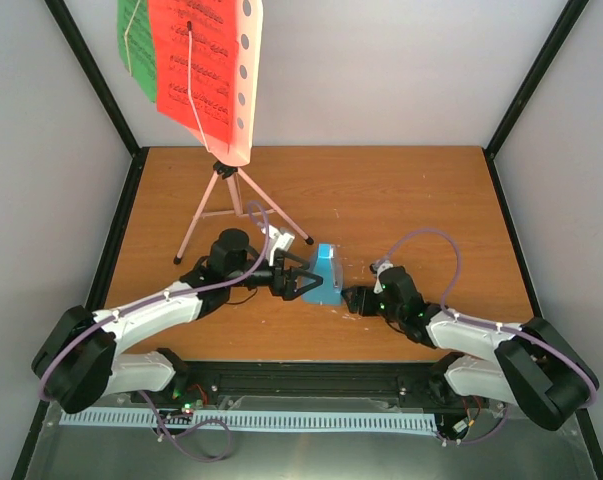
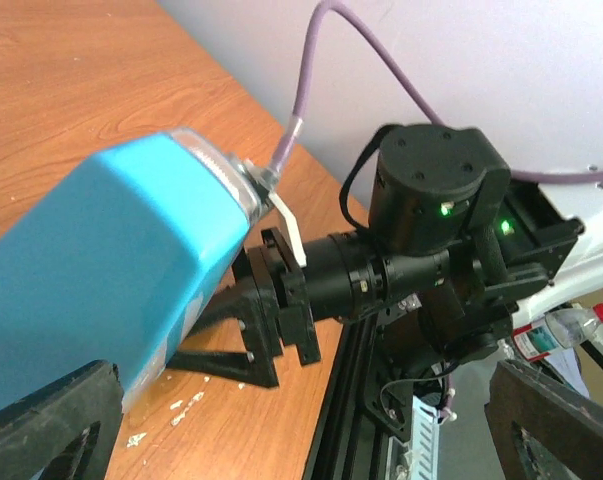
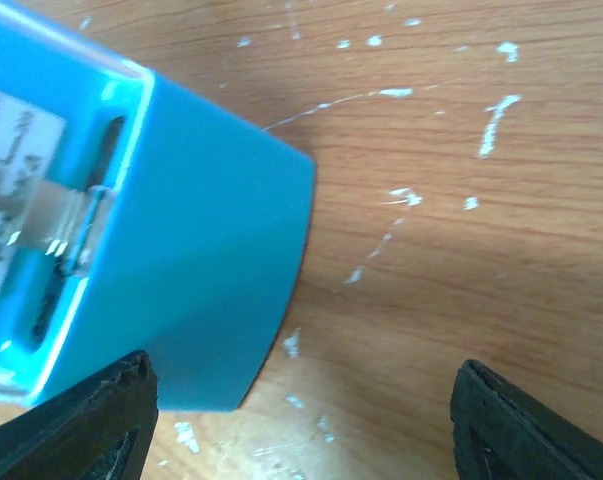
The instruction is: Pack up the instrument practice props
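Note:
The small blue metronome (image 1: 329,273) with its clear cover sits on the table (image 1: 401,200) between my two arms. My left gripper (image 1: 312,284) is open at its left side. In the left wrist view the metronome (image 2: 111,270) fills the left half and overlaps my left fingertip (image 2: 51,425). My right gripper (image 1: 350,299) is open at its right side. In the right wrist view the metronome (image 3: 171,230) lies toward the left finger (image 3: 76,420), apart from the right finger. The pink tripod music stand (image 1: 226,190) stands at the back left, holding red (image 1: 196,60) and green (image 1: 133,40) pages.
Grey walls with black corner posts (image 1: 111,100) enclose the table on three sides. One tripod leg (image 1: 281,215) reaches close to my left wrist. White scuff marks (image 3: 491,120) speckle the wood near the metronome. A black rail (image 1: 311,375) runs along the near edge.

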You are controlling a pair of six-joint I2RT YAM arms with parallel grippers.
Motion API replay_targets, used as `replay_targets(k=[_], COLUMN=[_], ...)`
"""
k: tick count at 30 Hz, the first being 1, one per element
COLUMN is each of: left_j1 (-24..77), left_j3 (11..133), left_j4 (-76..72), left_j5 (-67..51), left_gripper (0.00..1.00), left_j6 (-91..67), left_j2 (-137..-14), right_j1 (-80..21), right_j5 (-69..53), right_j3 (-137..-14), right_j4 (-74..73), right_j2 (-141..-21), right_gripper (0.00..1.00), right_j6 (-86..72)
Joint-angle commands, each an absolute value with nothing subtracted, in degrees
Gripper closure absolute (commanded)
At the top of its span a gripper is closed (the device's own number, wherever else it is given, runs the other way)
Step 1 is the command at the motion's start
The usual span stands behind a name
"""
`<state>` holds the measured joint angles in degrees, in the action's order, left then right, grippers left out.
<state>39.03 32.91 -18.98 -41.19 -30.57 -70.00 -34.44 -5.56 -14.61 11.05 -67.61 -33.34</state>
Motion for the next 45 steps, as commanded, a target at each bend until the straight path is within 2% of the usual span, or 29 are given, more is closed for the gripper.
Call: replay_targets(k=[1,5,9,13,18,24,29,33,39,45], left_j1=[37.9,37.1,37.0,37.2,38.5,39.7,38.8,34.1,23.1,16.7], left_j3=[36.0,37.0,39.4,42.9,47.9,51.1,51.3,48.8,48.6,49.7], left_j4=[-17.3,-17.2,-18.0,-19.3,-20.7,-25.3,-22.8,-20.1,-5.3,6.0], left_j5=[-40.1,-39.3,-41.6,-45.7,-52.6,-56.6,-51.9,-47.4,-44.7,-44.6], left_gripper=[0.01,0.01,0.00,0.01,0.01,0.01,0.01,0.01,0.01,0.01], left_j6=[-32.9,-31.3,-29.1,-25.6,-23.0,-23.3,-20.5,-21.8,-21.0,-17.8], left_j2=[-70.3,-71.9,-76.3,-81.2,-87.1,-92.8,-88.2,-80.9,-69.8,-60.2], right_j1=[-35.8,-35.8,-35.9,-35.9,-35.8,-35.7,-35.8,-35.8,-35.8,-35.8], right_j5=[-7.7,-3.4,1.0,6.7,11.2,5.5,0.4,0.6,-8.3,-6.8], right_j3=[-12.5,-10.6,-10.2,-9.8,-10.3,-12.5,-18.5,-25.0,-32.4,-36.2], right_j4=[15.8,11.9,4.7,-3.2,-10.9,-9.9,-10.8,-12.1,-7.4,-8.0], right_j2=[-65.2,-57.6,-47.7,-36.0,-21.6,-14.3,-19.4,-31.4,-46.2,-54.1], right_gripper=[0.22,0.18,0.06,0.00,0.00,0.00,0.00,0.00,0.00,0.00], right_j6=[-33.1,-33.6,-33.3,-34.2,-35.4,-31.0,-24.0,-18.9,-8.7,0.5])
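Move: Close beside the blue metronome from both sides: its middle lies about 6 cm ahead of the left hand, 5 cm to its right and some 9 cm below. From the right hand, low by the table, the metronome's middle is roughly 6 cm to the left, 2 cm ahead and 5 cm higher. The music stand's nearest foot is about 13 cm beyond the metronome and 4 cm left of it, on the table. Swinging up from the metronome's foot, the right hand rises about 16 cm, first drifting right, then curving back left and a little forward to come over the metronome's top, its wrist tipping up some 25 degrees and its fingers spreading fully. The open left hand goes forward and about 6 cm right against the metronome's side, then backs off left, forward and up. ##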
